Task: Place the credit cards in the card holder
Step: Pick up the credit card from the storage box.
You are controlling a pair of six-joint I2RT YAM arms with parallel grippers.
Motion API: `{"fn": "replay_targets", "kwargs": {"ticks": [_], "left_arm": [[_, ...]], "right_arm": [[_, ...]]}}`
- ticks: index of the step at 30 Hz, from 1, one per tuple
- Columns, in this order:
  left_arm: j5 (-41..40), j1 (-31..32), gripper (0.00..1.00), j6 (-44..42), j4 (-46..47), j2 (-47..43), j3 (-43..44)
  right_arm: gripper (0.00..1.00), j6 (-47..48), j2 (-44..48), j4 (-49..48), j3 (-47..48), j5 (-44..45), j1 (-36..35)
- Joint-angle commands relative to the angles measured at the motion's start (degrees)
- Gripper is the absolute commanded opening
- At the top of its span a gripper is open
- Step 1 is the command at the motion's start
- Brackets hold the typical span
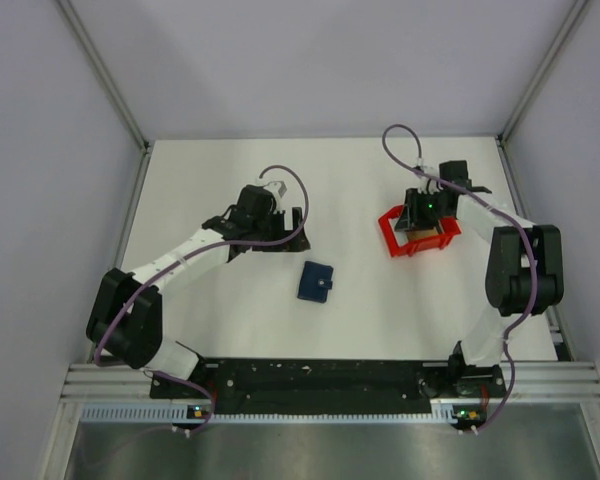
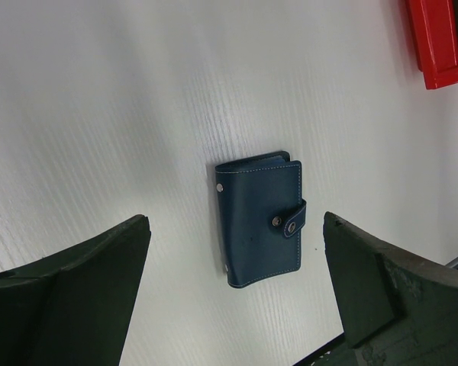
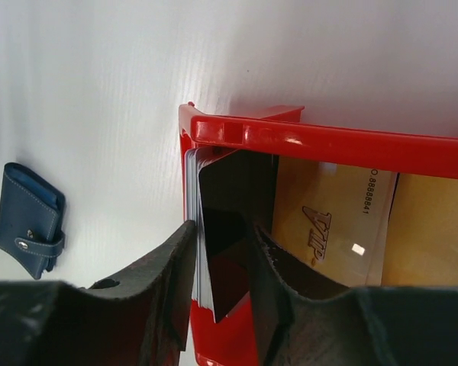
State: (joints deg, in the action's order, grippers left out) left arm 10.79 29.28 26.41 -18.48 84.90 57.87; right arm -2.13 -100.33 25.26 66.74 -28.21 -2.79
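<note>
The credit cards lie in a red bin (image 3: 328, 141): a gold one (image 3: 328, 221) flat on its floor, and a stack (image 3: 192, 183) standing on edge against the left wall with a dark card (image 3: 233, 191) leaning off it. My right gripper (image 3: 221, 229) reaches into that bin (image 1: 392, 240), its jaws half-narrowed on either side of the standing cards, with a dark gap on the right side. The card holder (image 1: 316, 282), navy and closed but unsnapped, lies flat at mid-table. My left gripper (image 2: 235, 221) hovers above the holder (image 2: 259, 221), wide open and empty.
Grey walls with metal rails enclose the white table on three sides. The red bin's corner (image 2: 439, 46) shows at the top right of the left wrist view. The card holder (image 3: 32, 217) lies left of the bin in the right wrist view.
</note>
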Motion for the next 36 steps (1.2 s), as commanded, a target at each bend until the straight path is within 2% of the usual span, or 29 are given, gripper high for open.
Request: {"fn": "replay_targets", "kwargs": {"ticks": [1, 5, 16, 26, 28, 31, 36], "left_arm": [[0.64, -0.27, 0.98, -0.57, 1.52, 0.26, 1.72], [0.64, -0.27, 0.98, -0.40, 1.52, 0.53, 1.64], [0.64, -0.27, 0.98, -0.57, 1.60, 1.05, 1.90], [0.99, -0.45, 0.98, -0.57, 1.78, 1.67, 2.25], [0.99, -0.36, 0.98, -0.49, 1.78, 1.58, 2.25], [0.99, -0.36, 0.98, -0.57, 1.78, 1.58, 2.25], [1.08, -0.36, 0.98, -0.49, 1.61, 1.41, 2.25]], "right_arm": [[0.24, 0.02, 1.81, -0.29, 0.76, -1.68, -0.90], [0.18, 0.02, 1.37, -0.21, 1.02, -2.29, -0.91], [0.14, -0.42, 3.21, 0.14, 1.64, -0.53, 0.50], [0.14, -0.94, 2.07, 1.11, 2.78, -6.42, 0.68], [0.12, -0.95, 2.42, 1.11, 2.78, -5.55, 0.68], [0.03, -1.38, 3.74, 1.11, 3.13, -5.11, 0.94], [0.00, -2.53, 4.97, 1.55, 4.36, -3.09, 1.20]]}}
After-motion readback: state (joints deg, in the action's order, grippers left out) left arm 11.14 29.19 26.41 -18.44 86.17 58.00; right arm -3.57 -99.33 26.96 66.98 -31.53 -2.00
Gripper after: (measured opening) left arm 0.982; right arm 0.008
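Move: The right fingers straddle the black card in the storage box, its middle about 3 cm straight below the hand. Level with it, the white cards stand some 2 cm to the hand's left and the gold VIP card roughly 5 cm to its right; the card holder lies about 22 cm left, 12 cm back and 7 cm lower. From the left hand, the black card is some 6 cm ahead, 26 cm right and 8 cm below. Close the right gripper fully, from about a third open, onto one thin card next to the white stack. Keep the hand almost in place over the left end of the storage box, easing up about 1 cm with a drift of half a centimetre back, while its left side tips up by a few degrees. Finish with the tips pinching the card's upper edge. ##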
